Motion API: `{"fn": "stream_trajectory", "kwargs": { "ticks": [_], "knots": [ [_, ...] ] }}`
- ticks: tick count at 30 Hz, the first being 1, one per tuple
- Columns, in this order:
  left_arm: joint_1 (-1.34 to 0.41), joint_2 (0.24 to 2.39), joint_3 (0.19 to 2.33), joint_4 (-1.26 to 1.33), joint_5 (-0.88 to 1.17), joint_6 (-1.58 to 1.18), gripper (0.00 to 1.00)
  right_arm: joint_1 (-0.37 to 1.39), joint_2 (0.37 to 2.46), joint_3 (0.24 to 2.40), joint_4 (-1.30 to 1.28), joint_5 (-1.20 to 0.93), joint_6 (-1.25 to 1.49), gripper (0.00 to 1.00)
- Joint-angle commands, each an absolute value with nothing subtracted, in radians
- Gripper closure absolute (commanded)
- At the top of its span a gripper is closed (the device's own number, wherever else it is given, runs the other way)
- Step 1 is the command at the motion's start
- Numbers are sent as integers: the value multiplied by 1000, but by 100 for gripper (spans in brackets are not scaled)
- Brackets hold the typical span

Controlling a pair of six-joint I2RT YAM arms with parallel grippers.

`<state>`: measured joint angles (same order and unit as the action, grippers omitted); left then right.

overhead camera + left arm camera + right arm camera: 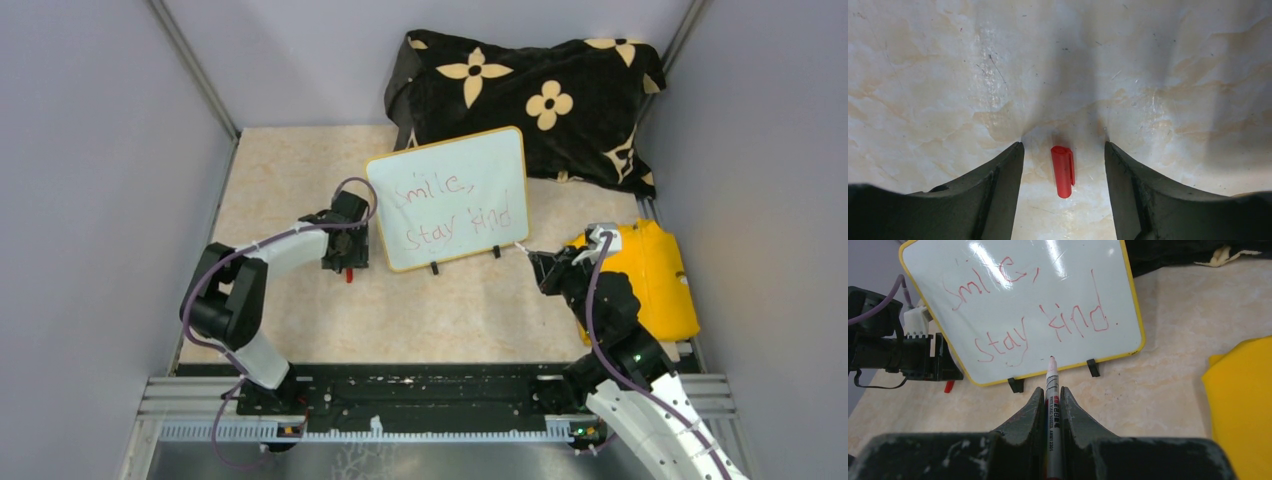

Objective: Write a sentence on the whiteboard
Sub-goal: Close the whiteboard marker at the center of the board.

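The whiteboard (495, 160) (1078, 285) stands tilted on two black clip feet at mid-table. On it the sentence (455, 212) (1033, 325) reads "Smile, stay kind" in red, in two lines. My right gripper (537, 256) (1050, 391) is shut on a white marker (1052, 376). The marker's tip points at the board's lower edge, just off its surface. My left gripper (346, 262) (1064, 146) hangs open low over the table, left of the board. A red marker cap (1063, 172) (349, 275) lies between its fingers, with a gap on each side.
A black cloth with cream flowers (530, 90) is bunched behind the board. A yellow object (650, 275) (1243, 405) lies at the right edge, beside my right arm. Grey walls close in the table on the left, right and back.
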<state>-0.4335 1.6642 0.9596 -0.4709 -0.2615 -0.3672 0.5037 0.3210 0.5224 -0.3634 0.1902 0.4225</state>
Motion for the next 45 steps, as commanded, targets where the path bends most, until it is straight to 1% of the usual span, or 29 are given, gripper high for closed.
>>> {"fn": "stream_trajectory", "kwargs": {
  "ticks": [1,10,18,23,35,45],
  "knots": [
    [-440,1711,944,-560,-281,-369,35,518,307,526,-325,203,425,100],
    [-440,1695,902,-556,-226,-397,40,518,303,526,-325,204,426,100],
    [-439,1697,893,-565,-241,-399,44,518,299,526,-325,202,426,100],
    [-434,1689,884,-576,-256,-397,47,518,293,527,-327,205,428,100],
    [-417,1669,854,-573,-214,-392,51,518,293,524,-321,201,426,100],
    [-419,1680,858,-572,-210,-387,61,518,292,523,-321,202,427,100]
  ]
}}
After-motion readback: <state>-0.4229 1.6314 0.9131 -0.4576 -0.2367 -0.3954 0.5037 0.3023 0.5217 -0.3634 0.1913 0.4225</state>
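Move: The red marker cap lies on the table between the left hand's open fingers, about 2 cm back from the hand point, centred left to right, and some 1 cm below. The board's left black clip is roughly 17 cm to this hand's right, level with it front to back, at about table height. From the right hand, already holding the marker, the cap lies about 9 cm ahead, 34 cm left and 21 cm below. The left hand eases about 1 cm back over the red cap, its fingers partly closing around it. ##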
